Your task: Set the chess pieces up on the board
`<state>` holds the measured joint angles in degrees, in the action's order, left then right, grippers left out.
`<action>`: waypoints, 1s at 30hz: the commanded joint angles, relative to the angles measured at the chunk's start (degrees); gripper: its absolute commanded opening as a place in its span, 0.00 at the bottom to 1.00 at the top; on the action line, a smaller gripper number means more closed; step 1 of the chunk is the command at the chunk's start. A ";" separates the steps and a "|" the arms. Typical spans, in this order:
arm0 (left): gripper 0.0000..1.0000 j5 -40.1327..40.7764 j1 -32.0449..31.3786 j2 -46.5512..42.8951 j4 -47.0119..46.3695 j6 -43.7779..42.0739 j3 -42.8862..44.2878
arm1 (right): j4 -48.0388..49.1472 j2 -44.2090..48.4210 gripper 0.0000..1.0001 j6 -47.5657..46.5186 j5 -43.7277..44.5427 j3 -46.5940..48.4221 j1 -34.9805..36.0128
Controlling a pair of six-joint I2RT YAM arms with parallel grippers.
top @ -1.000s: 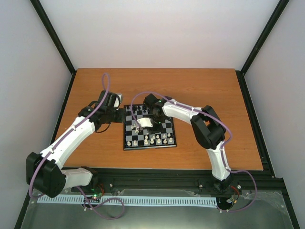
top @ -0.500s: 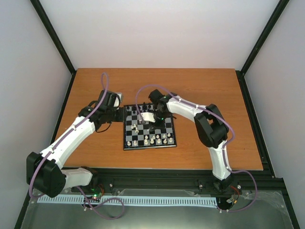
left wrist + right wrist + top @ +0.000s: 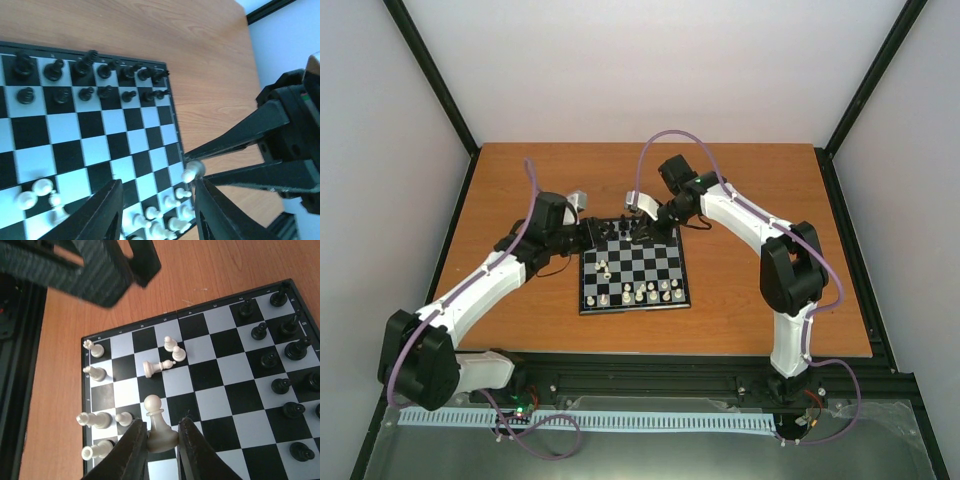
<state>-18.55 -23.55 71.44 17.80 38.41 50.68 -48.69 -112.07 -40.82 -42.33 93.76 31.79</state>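
The board lies at mid-table. Black chess pieces fill its far rows and white ones stand along its near edge. My right gripper is shut on a white pawn, held tipped on its side above the board. The left wrist view shows that pawn between the right gripper's fingers. From above, the right gripper hangs over the far rows. My left gripper is open and holds nothing; it hovers at the board's far left corner.
A white piece lies on its side on the board, with two white pawns beside it. Other white pieces stand along one edge. The left gripper's dark body looms close in the right wrist view. Black rails border the table.
The right gripper closed on a white pawn at mid-board, lifted it and swung toward the far side. The left arm reached right to the board's far corner and its jaws narrowed slightly.
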 commanded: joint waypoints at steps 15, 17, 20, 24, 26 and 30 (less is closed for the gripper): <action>0.32 -9.12 -2.85 3.37 -18.26 11.14 -4.00 | 3.44 2.25 0.15 9.39 -9.20 -0.63 -1.47; 0.30 -9.15 -2.99 3.92 -19.19 11.52 -4.03 | 3.34 2.38 0.15 9.40 -9.95 -0.73 -1.47; 0.29 -9.32 -3.16 4.93 -20.50 12.36 -4.17 | 3.46 2.48 0.15 9.58 -10.85 -0.74 -1.61; 0.29 -9.17 -3.42 5.83 -20.78 12.71 -3.80 | 3.59 2.43 0.15 9.90 -11.60 -0.75 -1.82; 0.27 -8.99 -3.43 5.99 -20.79 12.91 -3.71 | 3.60 2.40 0.15 10.02 -11.84 -0.71 -1.95; 0.22 -8.73 -3.43 6.13 -21.10 13.35 -3.78 | 3.98 2.27 0.15 10.75 -12.75 -0.77 -2.34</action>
<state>-27.22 -26.50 77.41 -0.60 50.78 46.52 -46.00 -111.77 -31.16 -52.49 93.43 30.28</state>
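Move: The white piece, held by the right gripper with its head towards the left hand, is about 6 cm to the left hand's right, 1 cm ahead and 2 cm below it. From the left hand, the fallen white pieces are some 2 cm back, 3 cm right and 14 cm down; the black pawn row's middle lies roughly 7 cm ahead, 11 cm right and 14 cm down. From the right hand, the left gripper is about 7 cm left, 1 cm back and 2 cm up. Bring the left gripper about 5 cm to the right, onto the head end of the white piece, swinging its fingertips up some 15 degrees and narrowing the half-open fingers around the piece. Meanwhile raise the right gripper slowly by some 2 cm with a slight tilt, keeping its pinch on the piece's base. ##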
